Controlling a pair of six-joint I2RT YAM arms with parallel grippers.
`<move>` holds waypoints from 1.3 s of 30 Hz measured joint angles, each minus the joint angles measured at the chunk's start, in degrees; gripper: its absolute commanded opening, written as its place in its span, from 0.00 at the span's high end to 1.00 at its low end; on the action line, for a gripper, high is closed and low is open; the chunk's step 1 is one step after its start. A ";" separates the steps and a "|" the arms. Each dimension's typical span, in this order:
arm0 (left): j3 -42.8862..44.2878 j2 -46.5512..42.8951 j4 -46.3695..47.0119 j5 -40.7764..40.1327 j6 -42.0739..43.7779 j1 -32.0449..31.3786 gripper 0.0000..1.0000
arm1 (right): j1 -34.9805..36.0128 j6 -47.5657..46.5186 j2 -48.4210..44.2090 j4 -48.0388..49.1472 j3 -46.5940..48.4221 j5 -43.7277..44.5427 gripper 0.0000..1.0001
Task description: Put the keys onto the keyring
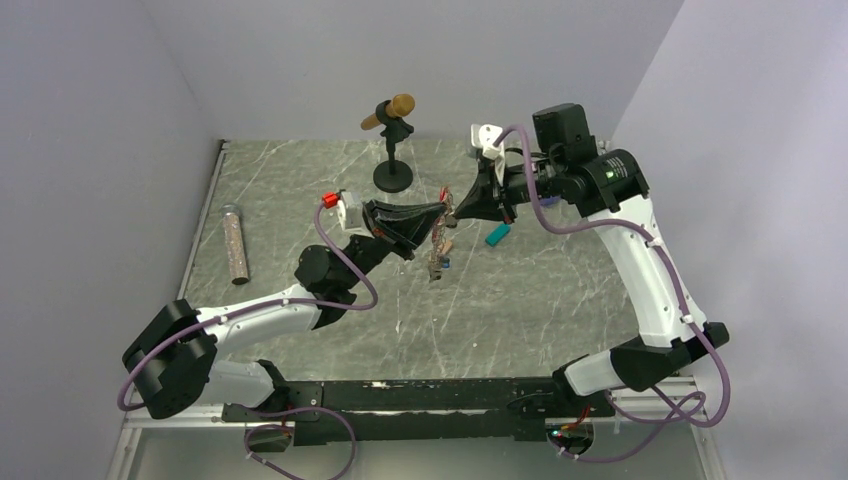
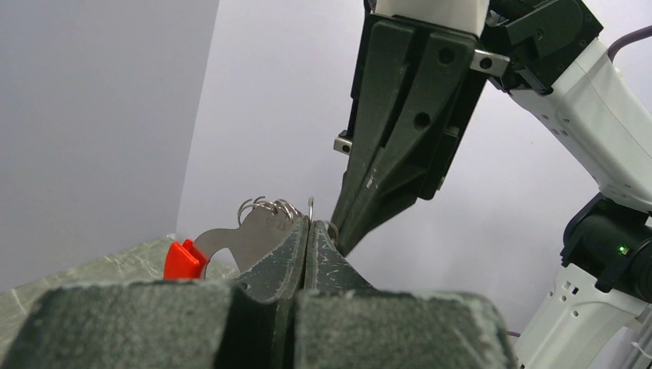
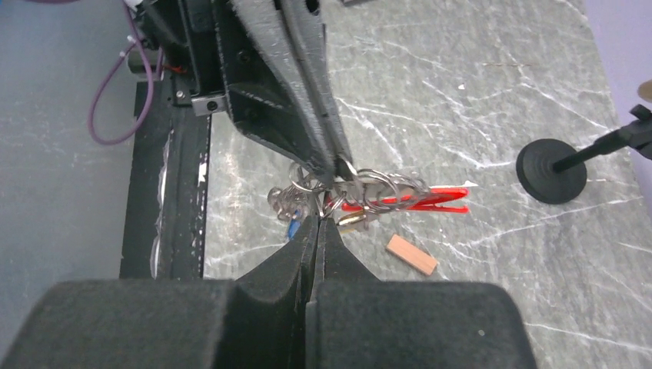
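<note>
The keyring hangs above the table between both grippers: a red clip, silvery wire rings, a blue tag and a yellowish tag. My left gripper is shut on a thin wire ring of it, and a silvery plate with a red end sticks out to its left. My right gripper is shut too, its tips pinching the wire of the bunch right against the left gripper's tips. The two meet tip to tip. I cannot pick out the keys within the bunch.
A tan block lies on the marble table under the bunch. A teal block lies just to the right. A microphone stand is at the back. A speckled tube lies at the left edge.
</note>
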 measured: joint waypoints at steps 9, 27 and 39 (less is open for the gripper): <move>0.02 1.03 -0.72 1.66 -1.49 0.33 1.00 | 3.04 -4.02 -0.55 -1.92 -1.73 3.19 1.00; -0.15 1.16 -0.74 4.63 -3.80 1.68 1.00 | 0.83 -5.49 -4.28 -4.00 -2.40 3.04 0.70; -3.87 -0.24 7.15 26.95 -12.59 14.10 1.00 | -5.90 -6.60 -9.99 -5.14 -6.67 -1.75 0.64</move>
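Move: The keyring bunch hangs from the left hand's closed fingertips, its middle about 3 cm below them and level otherwise. From the right hand's shut fingers, still at the bunch, it is some 2 cm left and 3 cm below. Far below the right hand, roughly 35 cm down on the table, are the wooden block, about 16 cm ahead and level sideways, and the teal block, 18 cm ahead and 11 cm right. Right fingers open and withdraw about 5 cm right-back from the keyring, which the left carries left and down. ##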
